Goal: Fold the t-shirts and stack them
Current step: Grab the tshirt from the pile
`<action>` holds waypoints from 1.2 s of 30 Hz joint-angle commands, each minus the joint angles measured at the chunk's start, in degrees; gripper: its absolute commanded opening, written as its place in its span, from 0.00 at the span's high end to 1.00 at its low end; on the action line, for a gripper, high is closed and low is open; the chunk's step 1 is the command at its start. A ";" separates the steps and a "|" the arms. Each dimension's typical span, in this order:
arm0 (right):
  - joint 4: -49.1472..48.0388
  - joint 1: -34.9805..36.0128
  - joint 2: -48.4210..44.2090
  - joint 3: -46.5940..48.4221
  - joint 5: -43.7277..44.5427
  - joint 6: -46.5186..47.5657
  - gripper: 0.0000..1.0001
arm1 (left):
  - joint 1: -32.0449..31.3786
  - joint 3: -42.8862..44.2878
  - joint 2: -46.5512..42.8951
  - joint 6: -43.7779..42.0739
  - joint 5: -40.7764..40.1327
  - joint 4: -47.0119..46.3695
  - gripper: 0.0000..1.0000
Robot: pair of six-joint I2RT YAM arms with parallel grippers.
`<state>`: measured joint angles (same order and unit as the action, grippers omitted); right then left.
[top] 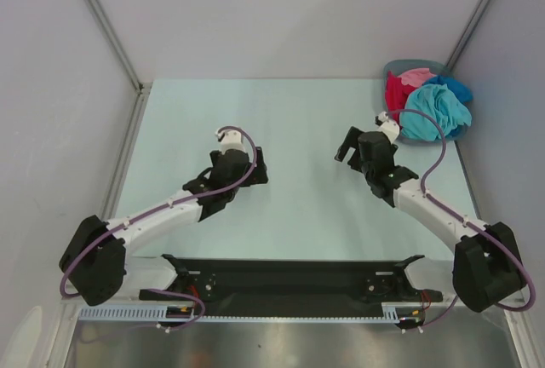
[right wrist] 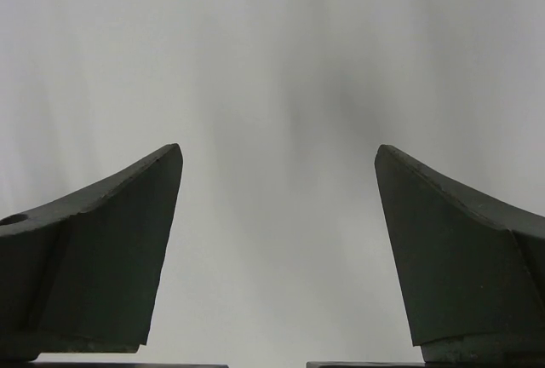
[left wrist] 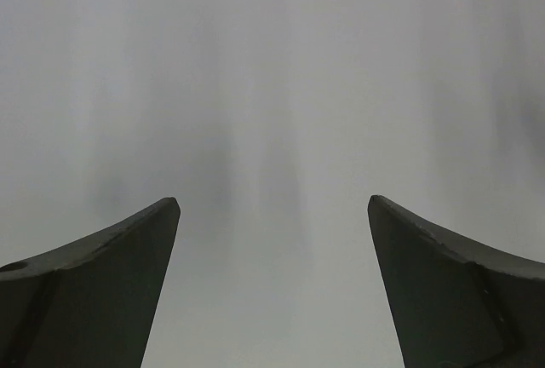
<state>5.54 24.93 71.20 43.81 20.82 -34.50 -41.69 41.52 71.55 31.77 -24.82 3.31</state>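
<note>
The t-shirts lie crumpled together in a grey-blue basket [top: 397, 66] at the table's far right corner: a teal one [top: 436, 109] on top, a crimson red one [top: 395, 95], a pale pink one [top: 417, 76] and a bright blue one [top: 457, 88]. My left gripper [top: 261, 166] [left wrist: 272, 202] hovers over the table's middle left, open and empty. My right gripper [top: 343, 146] [right wrist: 278, 151] hangs open and empty too, a short way to the left of the basket. Both wrist views show only bare surface between the dark fingers [left wrist: 128, 283] [right wrist: 119, 257].
The pale green table [top: 298, 112] is walled by grey panels at the back and on both sides. A black rail with the arm bases [top: 289, 278] runs along the near edge.
</note>
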 commanded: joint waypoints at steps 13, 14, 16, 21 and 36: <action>-1.94 0.65 -3.79 0.13 5.11 7.43 0.00 | 0.21 -2.05 -3.08 2.86 2.84 -2.17 0.00; -2.02 0.56 -3.53 0.05 5.20 7.43 0.00 | 0.21 -2.14 -3.08 2.86 3.11 -2.34 0.00; -1.67 0.56 -2.39 0.13 5.63 7.25 0.00 | 0.21 -2.14 -2.99 2.86 3.37 -2.43 0.00; 2.01 -0.75 -0.98 3.11 12.74 7.87 0.00 | 0.03 -3.46 -3.17 3.91 5.39 -3.13 0.00; 9.66 -26.66 17.80 33.76 12.85 4.78 0.00 | -0.67 -2.31 -2.64 5.23 9.52 -8.67 0.00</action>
<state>15.29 1.19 83.42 71.94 35.16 -30.85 -41.80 38.26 70.08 35.31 -17.61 -2.24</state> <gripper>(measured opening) 0.994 0.996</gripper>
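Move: The teal t-shirt draped over the bin lies about 17 cm ahead of the right hand, 23 cm to its right and roughly 8 cm lower. From the same hand, the red shirt is some 20 cm ahead and 11 cm right, the pink one 26 cm ahead and 16 cm right, the blue one 23 cm ahead and 27 cm right, all at much the same height. From the left hand the teal shirt is around 21 cm ahead, 61 cm right and 7 cm down. Towards the teal t-shirt in the bin swings the open, empty right hand: after a small rise and dip it sweeps about 19 cm right, climbing some 11 cm and reaching 8 cm forward, while it turns roughly 35 degrees clockwise to face the pile. Its fingers stay wide open and touch nothing yet. The left hand, open too, drifts about 2 cm right. ##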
